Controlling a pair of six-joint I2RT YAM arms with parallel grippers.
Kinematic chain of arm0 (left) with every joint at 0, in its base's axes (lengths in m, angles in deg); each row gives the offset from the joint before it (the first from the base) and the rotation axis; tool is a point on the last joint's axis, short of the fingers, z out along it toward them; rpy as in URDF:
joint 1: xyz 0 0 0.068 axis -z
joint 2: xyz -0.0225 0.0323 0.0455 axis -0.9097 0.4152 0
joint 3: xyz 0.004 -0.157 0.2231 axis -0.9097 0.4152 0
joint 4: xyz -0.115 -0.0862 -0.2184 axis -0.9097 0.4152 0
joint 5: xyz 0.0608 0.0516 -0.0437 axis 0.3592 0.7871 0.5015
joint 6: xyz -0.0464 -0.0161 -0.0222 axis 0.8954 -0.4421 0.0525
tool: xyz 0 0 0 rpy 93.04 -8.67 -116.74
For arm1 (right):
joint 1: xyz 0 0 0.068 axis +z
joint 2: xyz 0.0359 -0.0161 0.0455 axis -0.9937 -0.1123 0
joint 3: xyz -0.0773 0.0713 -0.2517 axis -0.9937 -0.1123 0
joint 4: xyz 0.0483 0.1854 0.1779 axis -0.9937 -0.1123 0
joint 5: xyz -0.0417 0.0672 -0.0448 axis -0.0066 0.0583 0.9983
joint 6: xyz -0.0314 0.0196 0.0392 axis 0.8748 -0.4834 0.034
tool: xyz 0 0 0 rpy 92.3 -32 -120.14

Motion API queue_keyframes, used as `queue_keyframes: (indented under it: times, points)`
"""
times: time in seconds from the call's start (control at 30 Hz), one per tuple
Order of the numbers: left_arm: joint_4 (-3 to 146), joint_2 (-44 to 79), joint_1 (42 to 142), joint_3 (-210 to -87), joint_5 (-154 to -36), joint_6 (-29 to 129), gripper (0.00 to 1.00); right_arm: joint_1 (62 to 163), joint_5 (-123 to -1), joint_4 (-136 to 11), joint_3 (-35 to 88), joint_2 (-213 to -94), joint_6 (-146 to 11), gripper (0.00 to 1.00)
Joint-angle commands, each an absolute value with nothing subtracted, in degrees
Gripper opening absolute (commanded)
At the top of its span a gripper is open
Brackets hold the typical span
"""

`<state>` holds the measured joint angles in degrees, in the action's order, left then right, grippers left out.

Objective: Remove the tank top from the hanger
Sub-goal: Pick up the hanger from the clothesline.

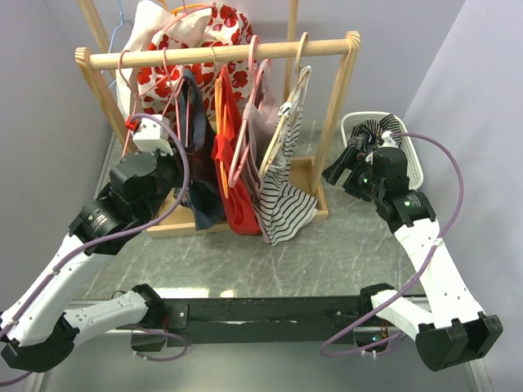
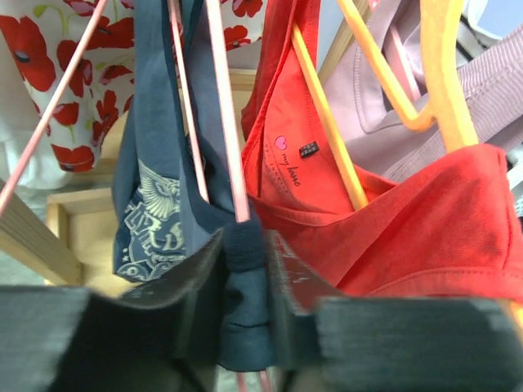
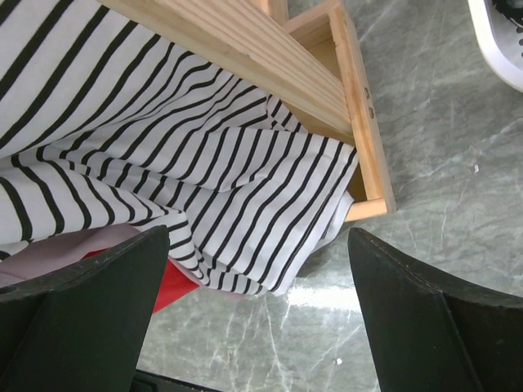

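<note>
A navy tank top with a pale printed emblem hangs on a thin pink hanger from the wooden rack's rail. My left gripper is shut on a bunched fold of that navy fabric, right where the pink hanger wire runs down into it. From above, the left gripper reaches into the left side of the hanging clothes, against the tank top. My right gripper stands open above the table with nothing between its fingers, to the right of the rack.
On the same rail hang a red top on an orange hanger, a mauve top and a black-and-white striped top. A floral garment sits behind. A white basket holding striped cloth stands at the right.
</note>
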<state>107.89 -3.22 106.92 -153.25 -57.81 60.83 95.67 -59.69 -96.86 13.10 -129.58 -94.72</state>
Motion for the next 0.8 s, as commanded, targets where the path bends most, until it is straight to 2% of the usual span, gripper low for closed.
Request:
queue_keyframes:
  times: [0.0, 0.07, 0.1, 0.37, 0.53, 0.77]
  points:
    - [108.2, -4.3, 107.1, -153.0, -56.9, 60.3, 0.24, 95.3, -58.7, -96.5, 15.7, -127.8, -94.4, 0.98]
    - [108.2, -4.6, 107.1, -153.1, -57.0, 60.1, 0.06, 95.3, -58.8, -96.5, 15.6, -127.8, -94.6, 0.98]
    - [108.4, -4.5, 107.1, -153.5, -56.8, 60.1, 0.01, 95.3, -58.8, -96.6, 15.7, -127.8, -94.6, 0.98]
    - [106.7, -7.7, 107.1, -155.4, -63.5, 56.5, 0.01, 95.2, -56.1, -98.7, 17.3, -125.7, -94.0, 1.00]
    - [104.5, -13.9, 107.1, -155.5, -60.4, 56.0, 0.01, 95.1, -55.3, -99.5, 18.4, -125.2, -93.1, 1.00]
    - [110.0, -14.6, 107.1, -161.3, -61.5, 53.7, 0.01, 94.7, -56.3, -98.9, 17.7, -124.9, -94.2, 1.00]
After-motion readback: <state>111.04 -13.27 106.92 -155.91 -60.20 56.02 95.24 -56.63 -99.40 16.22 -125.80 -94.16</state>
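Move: The pink hanger's lower part, wrapped by the navy tank top, is already right between the left fingers, within about 1 cm. The red tank top hangs some 8 cm to the hand's right, level ahead and about 3 cm lower; an empty pink hanger is about 8 cm to its left, 4 cm farther out and 5 cm higher. From the right hand, the navy tank top's hanger lies roughly 28 cm left, 2 cm ahead and 10 cm up. Left fingers pinch the tank-top-wrapped pink hanger, lifting it about 5 cm, back and left; right hand rises 3 cm. ##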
